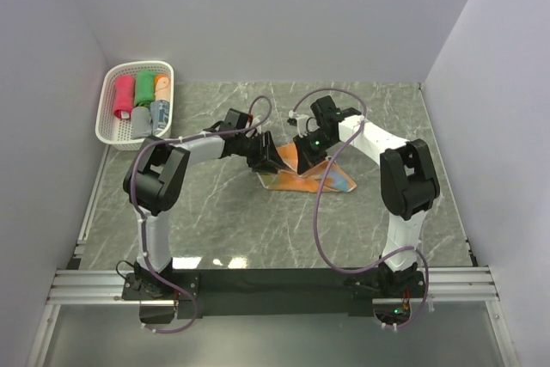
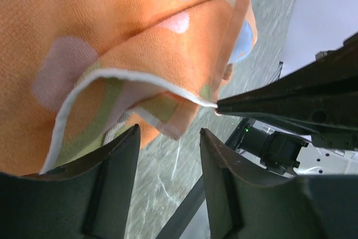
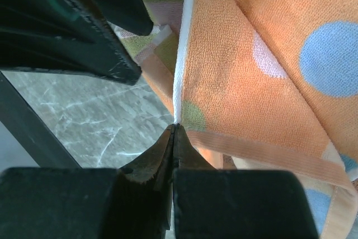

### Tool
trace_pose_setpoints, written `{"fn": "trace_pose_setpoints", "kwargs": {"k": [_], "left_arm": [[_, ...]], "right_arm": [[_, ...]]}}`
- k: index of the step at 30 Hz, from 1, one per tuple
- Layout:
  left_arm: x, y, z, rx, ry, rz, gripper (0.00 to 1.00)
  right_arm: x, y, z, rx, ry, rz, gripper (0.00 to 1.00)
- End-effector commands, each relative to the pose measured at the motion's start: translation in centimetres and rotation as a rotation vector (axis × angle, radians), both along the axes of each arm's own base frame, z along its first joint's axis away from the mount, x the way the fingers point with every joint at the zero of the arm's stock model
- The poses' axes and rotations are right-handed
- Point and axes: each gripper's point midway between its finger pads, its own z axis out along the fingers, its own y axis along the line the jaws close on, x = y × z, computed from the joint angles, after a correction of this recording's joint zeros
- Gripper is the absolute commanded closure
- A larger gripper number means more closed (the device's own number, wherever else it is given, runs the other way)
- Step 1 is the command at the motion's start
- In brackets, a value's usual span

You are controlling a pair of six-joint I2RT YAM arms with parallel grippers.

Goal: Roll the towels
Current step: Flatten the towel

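An orange towel (image 1: 320, 180) with light-blue dots lies partly folded and lifted at the middle of the table. My right gripper (image 3: 174, 128) is shut on its white-trimmed edge (image 3: 180, 54), pinching the corner at the fingertips. My left gripper (image 2: 169, 131) is open just below a hanging fold of the same towel (image 2: 112, 26), with only the table showing between its fingers. In the top view the left gripper (image 1: 266, 156) and right gripper (image 1: 302, 154) meet over the towel's left half. The right gripper's black fingertips (image 2: 235, 103) show in the left wrist view, holding the edge.
A white perforated basket (image 1: 109, 92) stands at the back left corner. It holds rolled towels: pink-red (image 1: 124, 96), green (image 1: 144, 88), orange (image 1: 161, 86) and grey-blue (image 1: 159, 115). Grey walls enclose the marble table (image 1: 258, 229) on three sides.
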Motion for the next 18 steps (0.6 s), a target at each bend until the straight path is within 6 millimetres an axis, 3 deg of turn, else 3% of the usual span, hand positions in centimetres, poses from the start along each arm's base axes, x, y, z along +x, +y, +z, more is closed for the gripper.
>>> {"fn": "trace_pose_setpoints", "kwargs": {"k": [1,10,12,14,18], "left_arm": [[0.8,-1.0,0.6,-0.009,-0.028,-0.003,0.49],[0.7,-1.1,-0.7,0.020,-0.011,-0.025,0.74],[0.9,-0.9,-0.2,0.023,-0.035,-0.035,0.88],[1.1,-0.1,0.8,0.038,-0.049,-0.034,1.00],[1.9,3.5,2.4,0.111,-0.114,-0.023,1.00]], "right_arm": [[0.7,0.3,1.8,0.046,-0.036,-0.016,1.00],[1.8,-0.3,1.9,0.048,-0.034,-0.038,1.00],[2.0,-0.6,2.1,0.048,-0.036,-0.049,1.00],[2.6,-1.5,2.5,0.050,-0.042,-0.080,1.00],[4.3,-4.3,3.9,0.067,-0.060,-0.166,1.00]]}}
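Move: The towel's lower hemmed fold sits almost between the left hand's open fingers, about 1 cm to its right and 2 cm below; the towel's near left corner is some 4 cm left and 4 cm back of that hand. The right hand still grips the upper flap's hemmed corner. From it, the towel's blue-spotted right end lies roughly 10 cm right, 1 cm back and 3 cm lower, and the lower fold about 3 cm left, 1 cm ahead. Downward a little over 1 cm, the left hand sinks onto the towel's lower fold and shuts its fingers from half open, pinching the hem, then starts easing back left. The right hand, fingers still shut on the upper flap's corner, first waits, then speeds up to the right and forward, about 3.5 cm in all, drawing the corner away from the left hand. ##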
